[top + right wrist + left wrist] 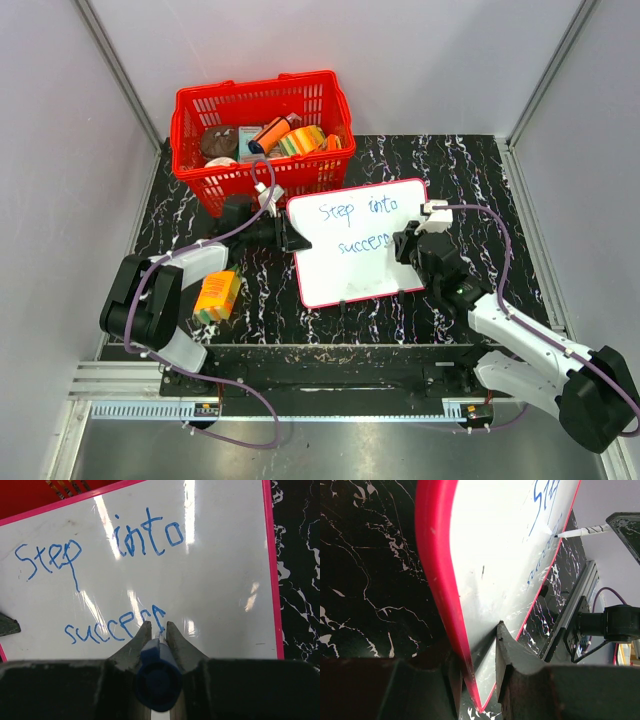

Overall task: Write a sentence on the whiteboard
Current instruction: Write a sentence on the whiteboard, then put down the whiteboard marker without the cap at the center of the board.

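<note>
The whiteboard (345,275), white with a thin red frame, stands on the black marbled table. My left gripper (290,237) is shut on its left edge, one finger on each side of the red rim (437,580). Blue handwriting, the sentence (145,535), reads "Step into" with a second line starting "succes" (360,245). My right gripper (156,625) is shut on a blue marker (159,677). The marker's tip touches the board at the end of the second line. The marker's white tip (580,531) also shows in the left wrist view.
A red basket (195,165) holding several packaged items stands behind the board at the back left. An orange box (217,297) lies near the left arm's elbow. Grey walls close in the table on three sides.
</note>
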`<state>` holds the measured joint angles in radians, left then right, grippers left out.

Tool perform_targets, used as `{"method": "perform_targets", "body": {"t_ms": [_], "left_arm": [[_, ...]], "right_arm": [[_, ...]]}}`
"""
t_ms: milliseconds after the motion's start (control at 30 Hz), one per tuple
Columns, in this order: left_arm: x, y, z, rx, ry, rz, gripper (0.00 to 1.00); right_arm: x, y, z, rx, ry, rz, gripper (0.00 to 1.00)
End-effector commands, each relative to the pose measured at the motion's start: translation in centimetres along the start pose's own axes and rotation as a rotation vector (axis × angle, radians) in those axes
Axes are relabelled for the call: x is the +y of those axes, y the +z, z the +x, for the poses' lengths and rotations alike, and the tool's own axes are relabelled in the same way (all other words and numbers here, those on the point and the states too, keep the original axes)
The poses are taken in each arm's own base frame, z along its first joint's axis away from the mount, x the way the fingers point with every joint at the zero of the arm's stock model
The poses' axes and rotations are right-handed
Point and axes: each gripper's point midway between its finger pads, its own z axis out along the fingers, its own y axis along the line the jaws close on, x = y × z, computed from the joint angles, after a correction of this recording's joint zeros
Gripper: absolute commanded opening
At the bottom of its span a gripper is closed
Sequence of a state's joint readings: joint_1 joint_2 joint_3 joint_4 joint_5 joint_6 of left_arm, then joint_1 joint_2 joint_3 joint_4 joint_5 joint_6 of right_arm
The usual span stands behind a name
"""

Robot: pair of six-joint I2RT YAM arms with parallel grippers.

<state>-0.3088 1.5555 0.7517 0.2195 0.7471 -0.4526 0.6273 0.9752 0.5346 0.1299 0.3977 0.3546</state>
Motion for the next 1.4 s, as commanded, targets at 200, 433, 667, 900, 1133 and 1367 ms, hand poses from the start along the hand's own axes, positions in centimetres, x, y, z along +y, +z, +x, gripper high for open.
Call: {"method": "perform_targets", "body": {"t_ms": [200, 433, 667, 900, 1133, 1367], "left_arm": [[6.1, 0.4, 2.6, 0.051, 0.089, -0.262, 0.0], [6.1, 0.4, 2.6, 0.051, 0.089, -0.262, 0.0], [6.1, 0.4, 2.5, 0.049, 0.092, -0.263, 0.0], [6.1, 0.3, 2.4, 0.047, 0.093, -0.266, 0.0], [5.9, 0.3, 2.3, 0.044, 0.092, -0.262, 0.0], [5.9, 0.2, 2.3, 0.042, 0.096, -0.266, 0.0]], "right_arm": [[0.9, 0.3, 0.8, 0.03, 0.036, -0.048, 0.0], [2.4, -2.4, -3.5, -0.085, 0.101, -0.145, 0.0], [2.2, -4.8, -7.8, -0.192, 0.113, -0.139, 0.0], [2.1, -4.7, -8.0, -0.172, 0.091, -0.121, 0.0], [1.1, -4.7, -9.8, -0.173, 0.182, -0.145, 0.0], [-2.0, -3.9, -11.0, -0.103, 0.29, -0.176, 0.0]]}}
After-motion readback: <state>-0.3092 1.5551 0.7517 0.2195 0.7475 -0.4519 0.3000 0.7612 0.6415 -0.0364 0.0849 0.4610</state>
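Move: The final "s" of "success", with the marker tip on its unfinished lower end, lies about 4 cm ahead of the right hand, 2 cm to its left and 2 cm lower. The word "into" is some 9 cm ahead, 3 cm left and 4 cm higher; the whiteboard's right edge is 4 cm ahead, 6 cm right and 2 cm lower. From the left hand, that "s" is 17 cm right, about 1 cm farther out and 2 cm higher. The last "s" gets its closing tail as the right hand draws the marker about 1 cm left along the whiteboard. The tip then comes off the surface, the hand rising some 8 cm while backing off 2 to 3, and swings about 5 cm right, easing forward again and rolling its left side up about 10 degrees. The marker stays gripped; the left hand keeps holding the board's left edge. ##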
